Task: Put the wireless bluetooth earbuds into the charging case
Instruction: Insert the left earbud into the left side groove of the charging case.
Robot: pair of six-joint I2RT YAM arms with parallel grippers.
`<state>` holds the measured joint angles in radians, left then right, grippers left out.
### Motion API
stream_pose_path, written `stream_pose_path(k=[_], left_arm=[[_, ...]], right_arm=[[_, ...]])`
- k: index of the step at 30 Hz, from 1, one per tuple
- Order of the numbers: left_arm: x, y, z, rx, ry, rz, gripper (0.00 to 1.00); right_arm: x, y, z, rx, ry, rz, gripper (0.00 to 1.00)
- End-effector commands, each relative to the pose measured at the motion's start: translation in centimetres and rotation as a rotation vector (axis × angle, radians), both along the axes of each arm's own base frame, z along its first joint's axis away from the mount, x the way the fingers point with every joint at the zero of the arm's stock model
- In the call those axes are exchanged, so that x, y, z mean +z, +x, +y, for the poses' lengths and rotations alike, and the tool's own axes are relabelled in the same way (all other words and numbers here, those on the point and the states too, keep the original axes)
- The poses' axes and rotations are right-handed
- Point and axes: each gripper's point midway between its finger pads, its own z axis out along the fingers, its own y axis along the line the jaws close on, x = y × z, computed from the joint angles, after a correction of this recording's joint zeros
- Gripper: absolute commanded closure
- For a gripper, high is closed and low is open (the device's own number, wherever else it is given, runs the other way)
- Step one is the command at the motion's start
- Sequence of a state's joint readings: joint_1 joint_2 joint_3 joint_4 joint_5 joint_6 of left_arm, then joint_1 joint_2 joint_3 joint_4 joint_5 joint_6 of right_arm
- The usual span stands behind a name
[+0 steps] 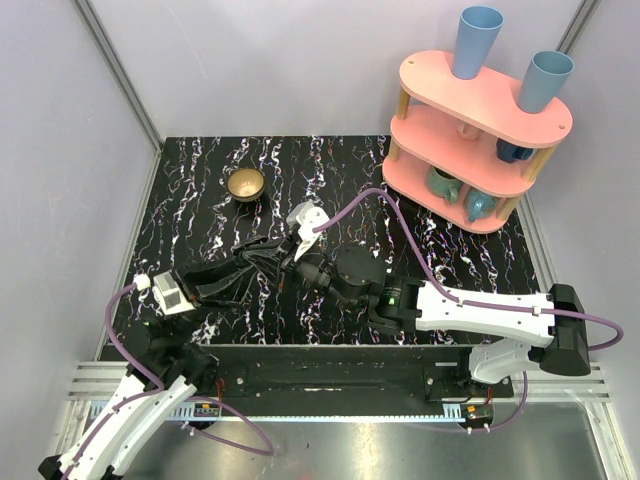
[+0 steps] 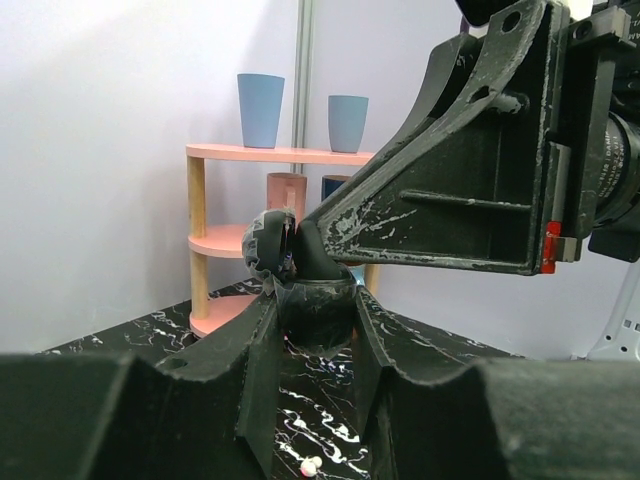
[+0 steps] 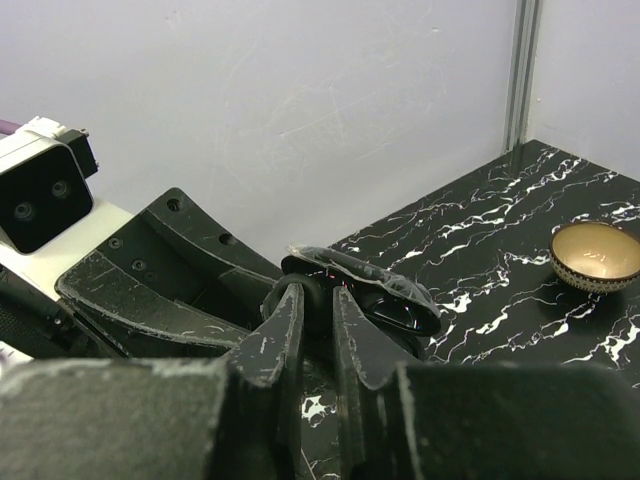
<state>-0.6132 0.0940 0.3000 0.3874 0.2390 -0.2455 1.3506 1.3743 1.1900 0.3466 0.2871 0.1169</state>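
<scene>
The charging case (image 2: pixel 318 312) looks dark and rounded here, not white. It hangs above the table with my left gripper (image 2: pixel 315 335) shut on its body, and its lid (image 2: pixel 268 245) stands open. In the right wrist view the case's lid (image 3: pixel 400 290) leans to the right. My right gripper (image 3: pixel 317 292) has its jaws close together and its tips down at the case's open mouth; whether anything sits between them is hidden. One tiny white-and-pink earbud (image 2: pixel 311 464) lies on the table below the case. In the top view both grippers meet around (image 1: pixel 288 266).
A brass bowl (image 1: pixel 245 184) stands at the back left of the marble table. At the back right stands a pink three-tier shelf (image 1: pixel 470 150) with blue cups (image 1: pixel 478 40) on top and mugs below. Grey walls close in the table.
</scene>
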Motion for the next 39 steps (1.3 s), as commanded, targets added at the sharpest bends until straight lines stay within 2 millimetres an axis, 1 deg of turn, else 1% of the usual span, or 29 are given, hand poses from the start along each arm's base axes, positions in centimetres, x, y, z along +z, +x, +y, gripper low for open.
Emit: stream_pose_path(k=[1, 2, 5, 6, 12, 13, 15, 16, 17, 19, 20, 22, 23, 25, 26, 27, 31, 34, 37, 39], left_arm=[[2.8, -0.8, 1.5, 0.029, -0.096, -0.072, 1.00], [2.7, -0.8, 1.4, 0.029, -0.094, -0.070, 1.00], [2.7, -0.8, 1.4, 0.025, -0.094, -0.069, 1.00], [2.7, -0.8, 1.3, 0.022, -0.095, -0.070, 1.00], [2.9, -1.0, 1.3, 0.017, -0.095, -0.077, 1.00], [2.8, -0.9, 1.3, 0.016, -0.093, -0.073, 1.00], [2.8, -1.0, 1.2, 0.012, -0.091, -0.069, 1.00], [2.7, -1.0, 1.2, 0.009, -0.089, -0.069, 1.00], [2.6, -1.0, 1.1, 0.008, -0.089, -0.067, 1.00], [2.5, -1.0, 1.0, 0.004, -0.081, -0.063, 1.00], [2.4, -1.0, 1.0, 0.004, -0.081, -0.062, 1.00], [2.1, -0.9, 0.9, 0.001, -0.074, -0.053, 1.00], [2.1, -1.0, 0.9, 0.001, -0.074, -0.053, 1.00], [1.8, -0.9, 0.9, -0.001, -0.069, -0.048, 1.00], [1.8, -0.9, 0.9, 0.000, -0.070, -0.046, 1.00], [1.6, -0.8, 0.8, -0.002, -0.066, -0.039, 1.00], [1.3, -0.9, 0.9, 0.000, -0.063, -0.036, 1.00], [1.4, -0.9, 1.1, 0.006, -0.068, -0.035, 1.00], [1.3, -0.9, 1.1, 0.007, -0.066, -0.034, 1.00], [1.4, -1.0, 1.1, 0.004, -0.066, -0.035, 1.00]], right_arm=[[-1.7, -1.3, 0.5, 0.040, -0.070, 0.005, 0.86], [-1.7, -1.3, 0.3, 0.042, -0.074, -0.002, 0.85], [-1.6, -1.4, 0.2, 0.045, -0.084, -0.016, 0.77], [-1.6, -1.3, 0.2, 0.041, -0.083, -0.017, 0.70], [-0.5, -1.0, -0.1, 0.022, -0.068, -0.034, 0.64], [0.1, -1.1, -0.2, 0.021, -0.051, -0.039, 0.63], [0.6, -1.0, -0.4, 0.017, -0.038, -0.049, 0.62], [1.3, -1.0, -0.6, 0.014, -0.017, -0.056, 0.61], [1.7, -1.0, -0.7, 0.013, -0.008, -0.064, 0.59], [2.7, -1.0, -0.8, 0.012, 0.015, -0.075, 0.57], [3.2, -1.0, -0.9, 0.010, 0.022, -0.079, 0.52], [4.4, -1.1, -1.1, 0.013, 0.056, -0.089, 0.48], [4.8, -1.1, -1.2, 0.014, 0.064, -0.098, 0.44], [6.0, -1.2, -1.4, 0.016, 0.096, -0.109, 0.42], [6.3, -1.3, -1.5, 0.017, 0.103, -0.112, 0.41], [6.8, -1.3, -1.7, 0.017, 0.115, -0.118, 0.38], [8.4, -1.5, -2.3, 0.016, 0.169, -0.136, 0.34], [9.6, -1.5, -3.2, 0.005, 0.203, -0.136, 0.33], [10.1, -1.4, -3.9, -0.007, 0.229, -0.130, 0.34], [9.9, -1.2, -4.0, -0.018, 0.223, -0.117, 0.35]])
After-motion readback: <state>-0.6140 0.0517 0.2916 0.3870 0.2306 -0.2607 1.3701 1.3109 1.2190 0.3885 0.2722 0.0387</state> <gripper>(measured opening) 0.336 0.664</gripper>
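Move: My right hand, still shut on the left earbud, is already at its goal: the charging case's middle lies about 2 cm ahead, 1 cm left and 1 cm below it. My left hand holds that case, whose middle is about 1 cm ahead, 1 cm right and 2 cm above my left fingertips. From my right hand, the gold bowl stands some 32 cm ahead, 10 cm left; a small white piece lies 9 cm ahead, 8 cm right; both roughly 25 cm lower. I open my right fingers wide around the earbud at the left groove and let go of it, easing back only about 1 cm as they part. Then I lift the right hand quickly, some 5 cm straight up off the case with a slight drift to the right. My left hand keeps its pinch on the case and stays practically in place. ##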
